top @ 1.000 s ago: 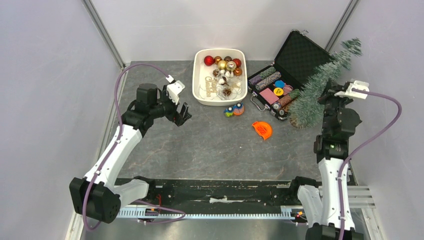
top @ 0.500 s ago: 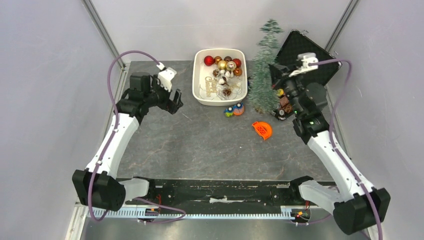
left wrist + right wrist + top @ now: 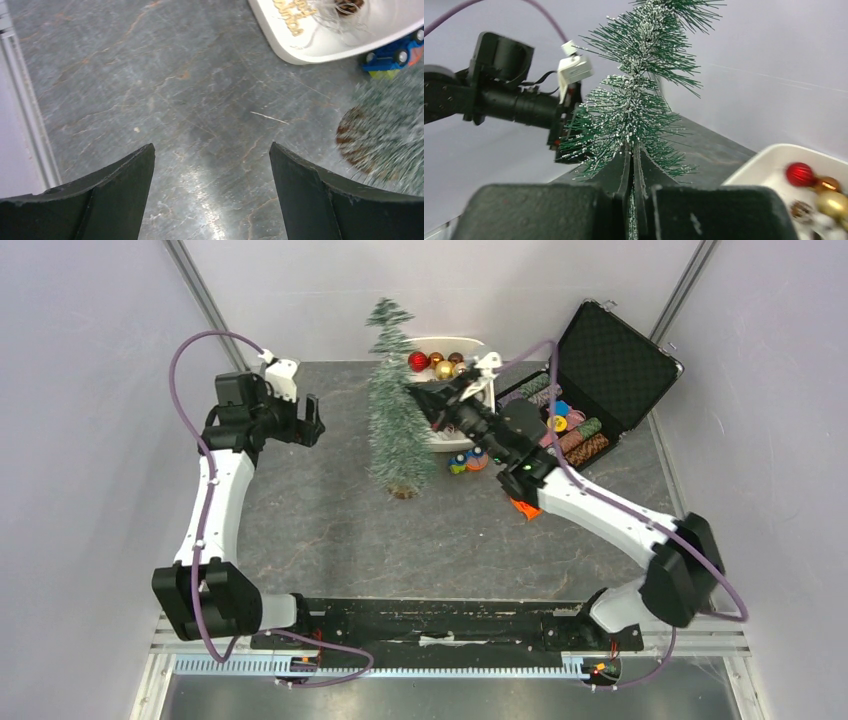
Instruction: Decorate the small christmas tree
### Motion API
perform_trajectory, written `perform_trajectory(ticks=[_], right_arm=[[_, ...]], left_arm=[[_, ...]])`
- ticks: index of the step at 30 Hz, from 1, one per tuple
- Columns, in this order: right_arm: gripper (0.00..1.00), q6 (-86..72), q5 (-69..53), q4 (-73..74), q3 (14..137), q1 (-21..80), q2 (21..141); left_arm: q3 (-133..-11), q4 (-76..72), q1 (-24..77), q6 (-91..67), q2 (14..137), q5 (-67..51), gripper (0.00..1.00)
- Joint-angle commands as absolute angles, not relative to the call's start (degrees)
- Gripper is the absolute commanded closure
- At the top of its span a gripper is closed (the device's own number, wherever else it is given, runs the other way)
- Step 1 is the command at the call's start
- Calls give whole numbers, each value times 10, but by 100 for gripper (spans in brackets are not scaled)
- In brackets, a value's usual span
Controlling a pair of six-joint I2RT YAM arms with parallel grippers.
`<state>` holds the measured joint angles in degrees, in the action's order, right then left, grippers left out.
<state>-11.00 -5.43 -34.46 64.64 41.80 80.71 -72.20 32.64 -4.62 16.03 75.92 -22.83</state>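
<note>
The small christmas tree (image 3: 393, 410), frosted green and cone-shaped, is held upright left of the white tray, its base (image 3: 402, 490) in the air. My right gripper (image 3: 417, 396) is shut on the tree's trunk about mid-height; in the right wrist view the fingers (image 3: 632, 165) pinch the stem among the branches (image 3: 639, 100). My left gripper (image 3: 311, 423) is open and empty at the far left, over bare table (image 3: 210, 150). The tree's blurred lower edge (image 3: 385, 135) shows at the right of the left wrist view.
A white tray (image 3: 482, 345) of red, gold and silver baubles (image 3: 418, 361) stands behind the tree. An open black case (image 3: 605, 360) with coloured items lies at far right. Small toy cars (image 3: 468, 460) and an orange piece (image 3: 525, 508) lie near the tray.
My right arm has carried the tree from the far right, across the case and tray, to the middle-left of the table, now upright. My left gripper has drawn back to the left.
</note>
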Motion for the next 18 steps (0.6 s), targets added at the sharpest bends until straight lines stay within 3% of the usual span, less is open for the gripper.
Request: perform_trajectory(ticks=[1,9,18], right_arm=[[100,-122,-109,-458,720,444,877],[100,-107,-200,-535,748,459,981],[100,-83,-248,-601,657,457,1005]], left_arm=[[-753,325,-77,143,757,-219,9],[-758,326,-122,148,761,-224,9],[-744,326,-125,149,762,-274,9]])
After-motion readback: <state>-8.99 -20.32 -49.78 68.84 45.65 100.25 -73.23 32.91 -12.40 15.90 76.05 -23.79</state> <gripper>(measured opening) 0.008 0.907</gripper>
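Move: The right hand already holds the Christmas tree upright; the bare table spot it is being brought to lies about 10 cm to its left, some 3 cm back and nearly 40 cm below. From that hand, at table level too, the ornament tray is some 17 cm ahead and 2 cm to the right, the blue toy car 3 cm ahead and 8 cm to the right. From the left hand that spot is around 16 cm right and 7 cm back. Fingers still shut on the tree's trunk, the right hand swings it left by about 10 cm, slowing as it goes, and sinks some 7 cm towards the open table beside the tray, turning counter-clockwise by 15 degrees or so. The open, empty left hand shifts about 5 cm left, away from that spot. ##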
